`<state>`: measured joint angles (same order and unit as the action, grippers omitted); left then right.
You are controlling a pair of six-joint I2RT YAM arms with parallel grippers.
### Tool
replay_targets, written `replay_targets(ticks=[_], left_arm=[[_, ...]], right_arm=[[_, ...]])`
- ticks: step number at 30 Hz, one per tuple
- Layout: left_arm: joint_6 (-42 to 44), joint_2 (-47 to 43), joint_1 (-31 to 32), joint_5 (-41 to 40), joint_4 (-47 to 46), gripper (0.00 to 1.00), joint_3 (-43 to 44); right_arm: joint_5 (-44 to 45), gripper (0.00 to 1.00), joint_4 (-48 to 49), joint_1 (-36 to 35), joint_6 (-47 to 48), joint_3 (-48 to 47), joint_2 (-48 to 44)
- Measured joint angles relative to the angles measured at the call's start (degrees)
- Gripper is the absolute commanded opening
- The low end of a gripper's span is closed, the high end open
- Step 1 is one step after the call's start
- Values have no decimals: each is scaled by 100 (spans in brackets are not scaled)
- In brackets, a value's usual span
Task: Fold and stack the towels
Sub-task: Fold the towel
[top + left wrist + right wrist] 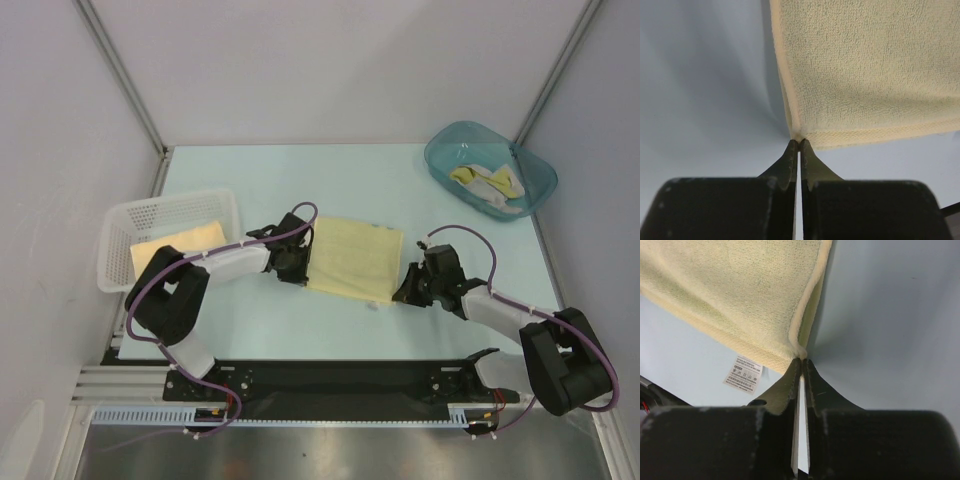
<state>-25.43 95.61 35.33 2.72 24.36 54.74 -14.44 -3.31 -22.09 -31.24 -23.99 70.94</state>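
Observation:
A pale yellow towel (pixel 354 258) lies spread flat in the middle of the table. My left gripper (pixel 300 262) is shut on its near-left corner (pixel 799 136). My right gripper (pixel 408 288) is shut on its near-right corner (pixel 801 352), and a white care label (pixel 742 373) hangs from the near edge. A folded yellow towel (pixel 175 243) lies in the white mesh basket (pixel 125 214) at the left. Several crumpled towels, yellow and grey-white (pixel 487 186), lie in the teal tub (pixel 535 180) at the back right.
The basket stands close to my left arm. The tub stands at the table's far right corner. A black rail (pixel 330 375) runs along the near edge between the arm bases.

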Motion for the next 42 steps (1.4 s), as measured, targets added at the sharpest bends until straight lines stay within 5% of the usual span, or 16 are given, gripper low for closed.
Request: replay_targets(ticks=[3, 7, 10, 17, 25, 42], left_arm=[[-2, 0, 0, -2, 0, 4, 0], [4, 0, 0, -59, 85, 46, 2], [2, -2, -13, -138, 393, 56, 72], [492, 114, -127, -240, 1038, 57, 1596], [2028, 1165, -807, 680, 612, 54, 3851], [3265, 3386, -1412, 1856, 997, 55, 5453]], right_arm=[[-20, 19, -2, -26, -42, 0, -9], [-46, 31, -186, -46, -90, -13, -155], [-42, 37, -669, -20, -101, -221, -280], [-219, 40, -1300, 525, 461, -1486, -98], [-769, 41, -1467, 1156, 1792, -3738, 1867], [-1484, 41, -2518, 1552, 3578, -5818, 4494]])
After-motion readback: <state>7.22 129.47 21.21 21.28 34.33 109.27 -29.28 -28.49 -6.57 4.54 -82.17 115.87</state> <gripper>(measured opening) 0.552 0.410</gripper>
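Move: Both closed hands hold the near corners of the folded towel just above the table. For the left hand, the towel's far left corner is about 19 cm ahead and 3 cm right; the white basket is roughly 33 cm left and 12 cm ahead. For the right hand, the far right corner is some 20 cm ahead and 2 cm right; the care label is about 5 cm left and 1 cm back, and the blue bin about 24 cm right and 37 cm ahead. Both hands let go of the towel's near corners, opening about halfway, then arc forward over the table some 20 cm to the far corners, the left rising about 14 cm and the right 10 before sinking to a few centimetres above their starting heights. The left turns roughly 20 degrees clockwise and tips its fingers forward, the right about 20 counter-clockwise; both stay open. ##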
